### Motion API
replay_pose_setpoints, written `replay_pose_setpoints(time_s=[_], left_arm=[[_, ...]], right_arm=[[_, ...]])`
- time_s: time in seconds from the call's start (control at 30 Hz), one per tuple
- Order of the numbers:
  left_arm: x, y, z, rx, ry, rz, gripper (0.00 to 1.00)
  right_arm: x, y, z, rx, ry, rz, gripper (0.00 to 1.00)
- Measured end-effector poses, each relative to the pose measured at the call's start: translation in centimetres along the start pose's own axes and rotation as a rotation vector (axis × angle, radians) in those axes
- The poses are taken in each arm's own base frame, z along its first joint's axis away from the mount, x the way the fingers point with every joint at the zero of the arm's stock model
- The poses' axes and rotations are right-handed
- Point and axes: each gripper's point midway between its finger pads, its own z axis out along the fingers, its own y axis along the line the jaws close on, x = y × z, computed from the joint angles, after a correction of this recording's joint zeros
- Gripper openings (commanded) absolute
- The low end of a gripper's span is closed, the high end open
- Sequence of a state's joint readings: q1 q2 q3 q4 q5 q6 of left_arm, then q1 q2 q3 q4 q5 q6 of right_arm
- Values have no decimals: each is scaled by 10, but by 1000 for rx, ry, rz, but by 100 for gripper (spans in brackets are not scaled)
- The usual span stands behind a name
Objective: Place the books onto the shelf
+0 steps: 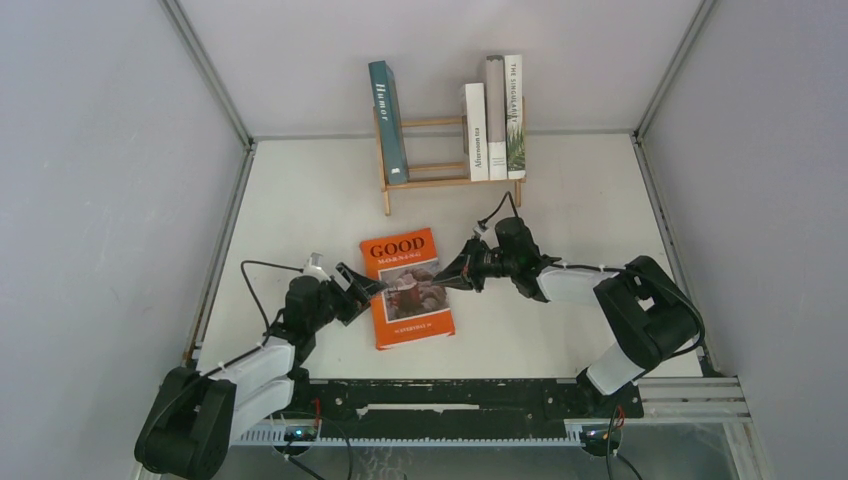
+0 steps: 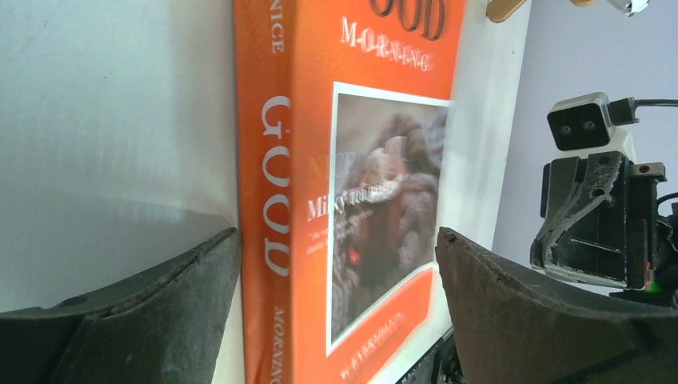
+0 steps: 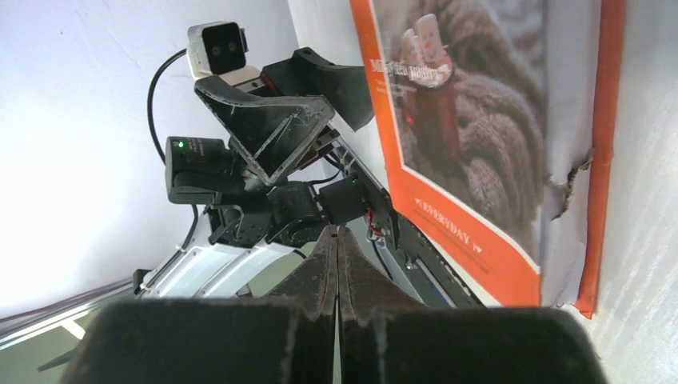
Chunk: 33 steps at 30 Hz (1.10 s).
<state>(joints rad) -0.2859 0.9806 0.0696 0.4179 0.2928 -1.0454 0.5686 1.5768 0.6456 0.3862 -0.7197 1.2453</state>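
Note:
The orange "GOOD" book [image 1: 405, 288] lies flat, cover up, on the table in front of the shelf [image 1: 440, 122]. My left gripper [image 1: 364, 284] is open at the book's spine side. In the left wrist view one finger [image 2: 160, 312] is beside the spine of the orange book [image 2: 352, 160] and the other finger [image 2: 520, 312] stands off over the cover. My right gripper [image 1: 443, 279] is shut and empty, its tip over the book's right part. A teal book [image 1: 388, 122] leans at the shelf's left end. A white book [image 1: 477, 132], a grey book [image 1: 495, 118] and the palm-leaf book [image 1: 514, 116] stand at its right.
The shelf has a gap between the teal book and the other three. Grey walls close in the white table [image 1: 300, 220] on three sides. The right wrist view shows the shut right gripper [image 3: 337, 240], the left gripper [image 3: 272, 120] and a torn edge [image 3: 572, 180] on the orange book.

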Motion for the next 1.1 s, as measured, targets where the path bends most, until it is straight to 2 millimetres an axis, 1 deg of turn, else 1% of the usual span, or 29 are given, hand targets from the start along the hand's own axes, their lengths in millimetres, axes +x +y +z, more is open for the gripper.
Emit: replay_pose_setpoints(time_s=[0.2,0.23,0.3,0.37,0.53,0.67,0.73,0.93,1.1], left_arm=[[0,0,0,4,-3,2,97],[0,0,0,5,-4,2,97],[0,0,0,6,-4,3,97],[0,0,0,6,-4,3,97],[0,0,0,6,-4,5,97],[0,0,1,8,-3,6,97],[1,0,2,12,1,7,97],[1,-1,3,22,6,8,97],[2,-2,4,25,10,9,97]], right_arm=[[0,4,-2,-14,7,11,0],[0,3,-2,-11,7,9,4],[0,0,-4,5,2,-3,18],[0,-6,-8,37,-14,-24,27],[-4,-28,-19,153,-67,-101,44],[-5,-54,-24,261,-83,-126,46],[-4,-63,-25,298,-84,-133,46],[-2,-84,-21,362,-70,-141,46],[-3,-95,-13,380,-55,-129,46]])
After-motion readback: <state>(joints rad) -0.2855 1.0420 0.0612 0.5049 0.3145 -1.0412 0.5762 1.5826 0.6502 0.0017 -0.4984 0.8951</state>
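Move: Under and to the left of the shut right fingers lies the orange Good Morning book, its middle about 6 cm left, 1 cm ahead and 9 cm down. From the right hand, the wooden shelf stands some 22 cm ahead and 3 cm right, 2 cm lower. The Humor book in the shelf is about 23 cm ahead and 9 cm left, 3 cm higher. The book's middle lies about 8 cm right of the left hand, 3 cm ahead and 2 cm down. Backing off the cover, the right hand swings about 5 cm right, then sinks some 8 cm in all to the book's page edge, easing 2 cm back. Its fingers part about halfway and tip some 20 degrees steeper, straddling the near end of that edge; contact there can't be seen. The left hand stays put, its wide-open fingers still astride the spine. ##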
